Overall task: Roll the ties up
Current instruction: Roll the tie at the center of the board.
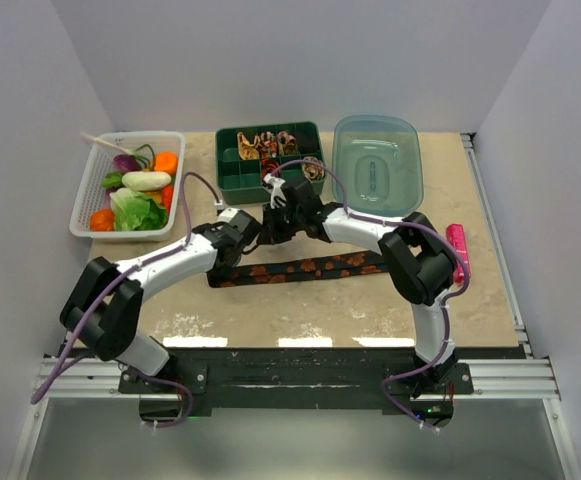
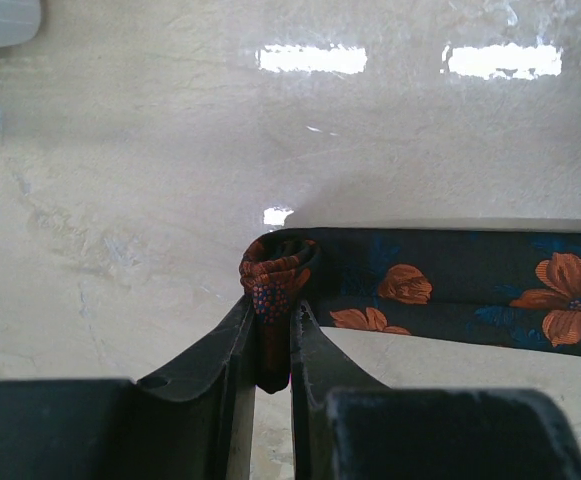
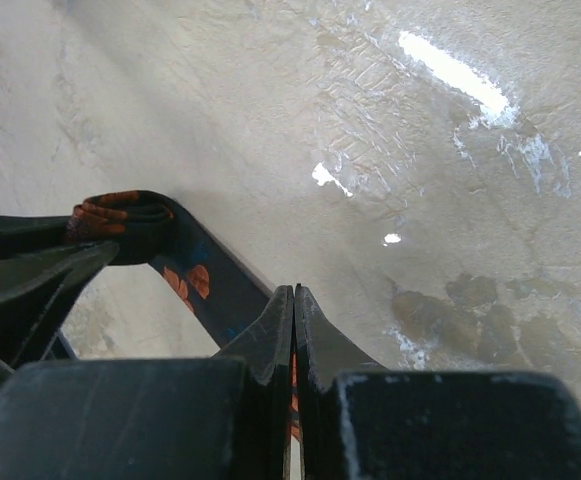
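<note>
A long black tie with orange-red flowers [image 1: 305,268] lies across the table in front of both arms. My left gripper [image 1: 253,236] is shut on its folded, partly coiled end [image 2: 275,270], and the tie's strip [image 2: 450,290] runs off to the right. My right gripper [image 1: 276,222] is right beside it, shut on nothing, with the same tie [image 3: 205,285] passing below and behind its fingers [image 3: 310,320]. The small coil [image 3: 120,213] shows at its left. Several rolled ties [image 1: 270,143] sit in a green box [image 1: 232,172].
A clear blue-green lid [image 1: 377,165] lies right of the green box. A white basket [image 1: 88,200] of toy vegetables stands at the back left. A small pink bar [image 1: 458,250] lies at the right, by the right arm's elbow.
</note>
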{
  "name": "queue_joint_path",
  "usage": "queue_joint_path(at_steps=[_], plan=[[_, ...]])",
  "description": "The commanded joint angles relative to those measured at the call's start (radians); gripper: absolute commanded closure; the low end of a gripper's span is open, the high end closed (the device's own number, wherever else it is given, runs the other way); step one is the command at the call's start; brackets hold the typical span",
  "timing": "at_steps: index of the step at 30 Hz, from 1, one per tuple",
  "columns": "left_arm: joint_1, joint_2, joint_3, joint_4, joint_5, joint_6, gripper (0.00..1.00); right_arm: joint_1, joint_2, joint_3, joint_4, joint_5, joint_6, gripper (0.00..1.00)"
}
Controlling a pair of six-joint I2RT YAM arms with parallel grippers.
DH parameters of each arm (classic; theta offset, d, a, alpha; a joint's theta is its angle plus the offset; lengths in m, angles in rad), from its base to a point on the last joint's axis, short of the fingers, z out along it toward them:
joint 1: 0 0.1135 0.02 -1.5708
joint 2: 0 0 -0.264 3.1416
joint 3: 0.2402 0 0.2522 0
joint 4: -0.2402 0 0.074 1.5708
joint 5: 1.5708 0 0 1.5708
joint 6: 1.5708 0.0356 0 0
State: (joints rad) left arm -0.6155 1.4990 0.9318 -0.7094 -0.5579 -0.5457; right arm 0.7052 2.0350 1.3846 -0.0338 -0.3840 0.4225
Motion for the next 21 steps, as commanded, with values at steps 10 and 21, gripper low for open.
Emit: queue_joint_path(at_steps=[10,21], plan=[[-0.09,0.118,0.068,0.033,0.029,-0.065,1.0,-0.009,-0.036,-0.018,0.008,0.007,-0.021,1.0],[-0.112,0.153,0.041,0.105,0.101,-0.069,0.91,-0.01,-0.016,-0.021,0.009,-0.001,-0.021,1.0]])
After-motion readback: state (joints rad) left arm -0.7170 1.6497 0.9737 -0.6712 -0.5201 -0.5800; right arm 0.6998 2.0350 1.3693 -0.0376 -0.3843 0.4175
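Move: The left hand already pinches the rolled end of the tie, held just off the board. The flat strip it is taken to lies about 5 cm to its right, level fore and aft, some 4 cm below. The right hand's shut fingertips are about 8 cm right and 6 cm ahead, and the green tray some 12 cm right and 26 cm ahead. From the right hand, that spot lies about 6 cm back, 3 cm left and 5 cm down. The left hand carries the pinched roll about 4 cm to the right along the tie, going steadily down about 3 cm as it goes, so that the roll comes over onto the flat strip just behind the right hand's shut fingers. Its fingers keep their hold on the roll throughout and the wrist barely turns, about 5 degrees, having done its rolling turn already. ##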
